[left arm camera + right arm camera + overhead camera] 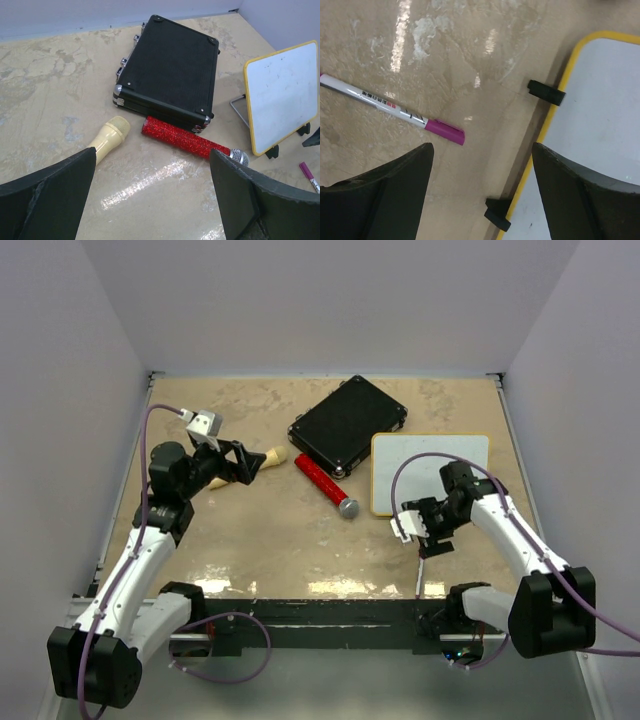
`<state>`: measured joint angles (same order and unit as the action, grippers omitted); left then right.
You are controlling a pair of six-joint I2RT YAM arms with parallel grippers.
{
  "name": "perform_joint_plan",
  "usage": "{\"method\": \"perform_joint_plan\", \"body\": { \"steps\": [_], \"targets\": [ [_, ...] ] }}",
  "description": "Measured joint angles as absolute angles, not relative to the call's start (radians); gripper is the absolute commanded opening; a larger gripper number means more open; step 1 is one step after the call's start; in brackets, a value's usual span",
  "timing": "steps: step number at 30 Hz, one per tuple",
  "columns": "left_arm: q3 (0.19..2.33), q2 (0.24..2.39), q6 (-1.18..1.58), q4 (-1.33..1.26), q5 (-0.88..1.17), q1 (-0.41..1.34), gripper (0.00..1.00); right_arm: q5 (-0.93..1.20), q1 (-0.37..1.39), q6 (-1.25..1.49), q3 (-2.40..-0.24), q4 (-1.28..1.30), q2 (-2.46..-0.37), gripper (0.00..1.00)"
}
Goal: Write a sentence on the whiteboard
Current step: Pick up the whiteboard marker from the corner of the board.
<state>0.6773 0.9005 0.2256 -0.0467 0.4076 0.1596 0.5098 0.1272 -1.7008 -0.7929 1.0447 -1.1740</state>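
The whiteboard (430, 472) has a yellow rim and black clip feet and stands propped at the right; its face is blank, no sentence shows. It also shows in the left wrist view (282, 95) and the right wrist view (600, 115). A white marker with a magenta cap (395, 107) lies on the table in front of the board's near edge, also seen in the left wrist view (309, 176). My right gripper (482, 146) is open and empty above the table between marker and board; in the top view it (435, 532) hangs at the board's near left corner. My left gripper (240, 462) is open and empty.
A black case (347, 424) lies at the back centre. A red glitter microphone (325, 483) lies in front of it, and a cream microphone (262, 459) lies just past my left gripper (152, 152). White walls close in the table on three sides.
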Motion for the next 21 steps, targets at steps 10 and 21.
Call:
{"method": "perform_joint_plan", "body": {
  "steps": [10, 21],
  "targets": [
    [0.677, 0.918, 0.226, -0.047, 0.413, 0.16, 1.0, 0.386, 0.201, -1.827, -0.664, 0.95, -1.214, 0.75],
    [0.677, 0.931, 0.226, -0.048, 0.416, 0.16, 1.0, 0.313, 0.282, -1.865, -0.622, 0.852, -1.258, 0.26]
  ]
}}
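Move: The marker lies on the table with its middle about 8 cm back from the right hand, some 2 cm to its left and 7 cm below; its purple cap is almost straight under the fingers. The whiteboard's middle is roughly 15 cm ahead and 5 cm right of the hand, the red microphone about 14 cm ahead and 24 cm left. From the left hand, the marker is some 19 cm back and 38 cm right, 24 cm below. Right hand sinks about 6 cm to the marker's cap, turning some 15 degrees counter-clockwise, fingers half closing around it. ##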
